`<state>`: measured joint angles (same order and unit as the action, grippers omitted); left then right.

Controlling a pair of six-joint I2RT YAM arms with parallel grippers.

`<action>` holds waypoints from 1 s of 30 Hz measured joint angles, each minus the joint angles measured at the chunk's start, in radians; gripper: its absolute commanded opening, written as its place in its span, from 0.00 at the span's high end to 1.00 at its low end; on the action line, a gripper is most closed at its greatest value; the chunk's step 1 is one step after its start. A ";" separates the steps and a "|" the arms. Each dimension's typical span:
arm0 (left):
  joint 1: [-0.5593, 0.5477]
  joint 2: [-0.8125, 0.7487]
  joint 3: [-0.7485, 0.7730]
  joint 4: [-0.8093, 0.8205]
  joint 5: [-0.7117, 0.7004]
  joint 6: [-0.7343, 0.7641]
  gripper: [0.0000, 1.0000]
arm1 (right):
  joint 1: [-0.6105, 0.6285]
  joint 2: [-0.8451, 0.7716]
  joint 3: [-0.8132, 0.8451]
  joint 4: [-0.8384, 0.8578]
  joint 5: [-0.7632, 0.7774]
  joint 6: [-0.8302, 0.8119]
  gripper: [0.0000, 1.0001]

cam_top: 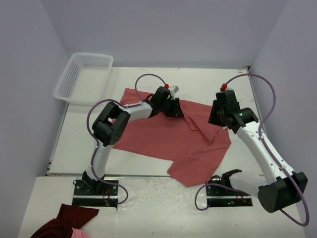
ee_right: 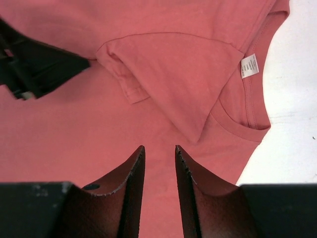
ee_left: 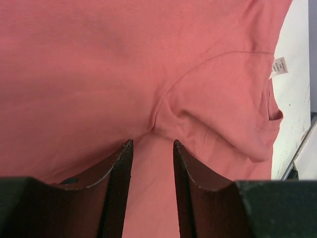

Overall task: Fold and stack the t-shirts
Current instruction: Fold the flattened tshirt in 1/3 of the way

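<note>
One salmon-red t-shirt [cam_top: 163,136] lies spread across the middle of the table, with its neck to the right and a sleeve folded over the chest [ee_right: 173,74]. Its white neck label [ee_right: 249,66] shows in both wrist views. My left gripper [cam_top: 177,110] is low over the shirt by the folded sleeve. Its jaws stand apart [ee_left: 152,143], and the cloth puckers into a ridge just ahead of the tips. My right gripper [cam_top: 217,121] is well above the shirt near the collar. Its jaws are narrowly apart [ee_right: 159,147] over flat fabric.
A white mesh basket [cam_top: 84,77] stands at the far left corner. A dark maroon cloth bundle [cam_top: 67,223] with a pink patch lies near the left arm's base. Bare white table [ee_right: 292,124] lies just right of the collar, and grey walls close in three sides.
</note>
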<state>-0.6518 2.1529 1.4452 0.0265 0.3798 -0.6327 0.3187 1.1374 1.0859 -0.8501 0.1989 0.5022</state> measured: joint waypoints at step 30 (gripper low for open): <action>-0.124 -0.003 0.006 0.018 -0.035 -0.064 0.58 | 0.000 0.043 -0.053 0.031 0.000 0.003 0.67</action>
<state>-0.7753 2.1498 1.4509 0.0444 0.3447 -0.6968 0.3187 1.1809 1.0332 -0.8192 0.1989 0.5049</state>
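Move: The t-shirt's turned-in cuff, the small flap end of the folded-over sleeve, lies about 5 cm back and 5 cm to the right of the left hand, roughly 4 cm below. The sleeve's pointed tip is some 12 cm back and 13 cm right of that hand, the collar label 5 cm back and 19 cm right. From the right hand the cuff is about 7 cm to the left, 2 cm ahead and 17 cm below. The t-shirt's turned-in cuff is what the left hand closes on: it slides right by about 5 cm with a small dip, then draws back about 4 cm and rises slightly at the end, fingers still part-open and slanting down to the right. The right hand sinks nearly 3 cm above the folded-over sleeve, then holds there, its opening unchanged. ##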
